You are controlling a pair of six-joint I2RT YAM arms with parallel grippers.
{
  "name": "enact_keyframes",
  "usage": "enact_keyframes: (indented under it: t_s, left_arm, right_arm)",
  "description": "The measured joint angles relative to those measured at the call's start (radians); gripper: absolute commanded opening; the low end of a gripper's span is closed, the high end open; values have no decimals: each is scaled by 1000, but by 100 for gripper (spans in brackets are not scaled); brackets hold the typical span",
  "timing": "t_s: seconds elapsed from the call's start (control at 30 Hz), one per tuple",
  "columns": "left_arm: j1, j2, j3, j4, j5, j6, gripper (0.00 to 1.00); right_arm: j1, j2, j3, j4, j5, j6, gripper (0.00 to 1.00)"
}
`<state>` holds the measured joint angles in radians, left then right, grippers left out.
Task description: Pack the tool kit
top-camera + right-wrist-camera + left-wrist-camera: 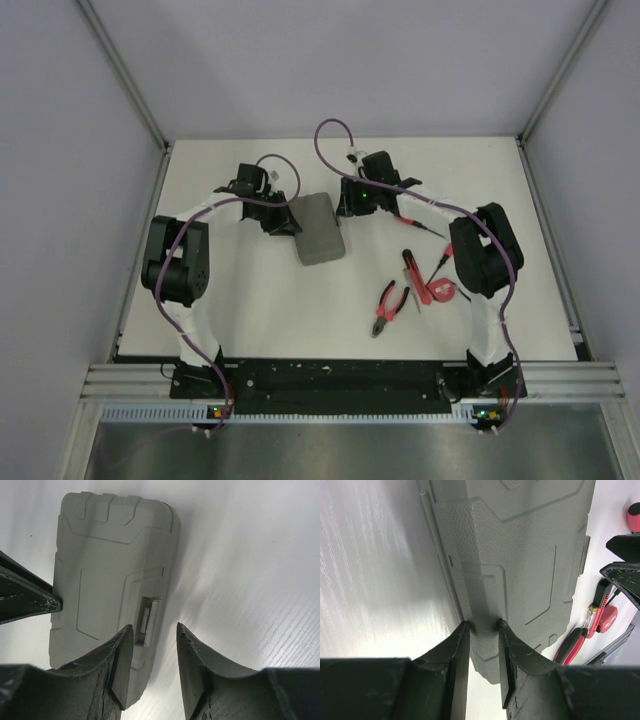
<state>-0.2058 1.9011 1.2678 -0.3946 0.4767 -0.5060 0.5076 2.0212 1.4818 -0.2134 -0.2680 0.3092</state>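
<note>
The grey case (320, 235) of the tool kit lies closed on the white table. My left gripper (285, 222) is at its left edge. In the left wrist view its jaws (483, 624) stand a little apart, tips touching the case (520, 555), one at the rim and one on the lid. My right gripper (350, 205) is at the case's far right edge. It is open (154, 626) and straddles the small latch (150, 622) on the case (110, 555), gripping nothing. Right of the case lie red-and-black pliers (388, 307), a knife (410, 268), a red tape measure (438, 292) and a screwdriver (422, 226).
A second screwdriver (443, 257) lies partly under the right arm's elbow (485, 250). Grey walls enclose the table on three sides. The black rail (330, 378) with the arm bases runs along the near edge.
</note>
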Motion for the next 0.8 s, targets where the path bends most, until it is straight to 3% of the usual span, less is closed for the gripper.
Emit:
enact_keyframes:
  t_s: [0.47, 0.57, 0.7, 0.8]
  left_arm:
    - [0, 0, -4, 6, 6, -1, 26]
    - [0, 0, -6, 8, 7, -1, 26]
    - [1, 0, -10, 14, 11, -1, 26]
    - [2, 0, -13, 20, 16, -1, 26]
  right_arm:
    - [0, 39, 7, -9, -19, -1, 37]
    - [0, 41, 7, -12, -10, -2, 33]
    - [0, 41, 7, -11, -3, -1, 20]
    - [0, 43, 7, -10, -10, 2, 18]
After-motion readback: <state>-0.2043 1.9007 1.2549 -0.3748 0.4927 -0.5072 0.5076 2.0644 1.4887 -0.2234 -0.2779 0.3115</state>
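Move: The latch on the tool case's right side lies almost straight under the right hand, about 3 cm down and 1 cm to its left. The case's middle is some 5 cm left and 3 cm back of that hand; the red screwdriver lies about 18 cm right and 2 cm back, the pliers roughly 11 cm right and 21 cm back. From the left hand, still gripping the case's left side, the latch is about 9 cm right and 3 cm ahead. The right fingertips come down about 2 cm onto the latch, the inner one entering its recess and the other staying just outside the case wall, and then narrow around the latch flap to about half their opening. The wrist barely turns. The left hand stays in place and keeps its pinch on the case's left edge. ##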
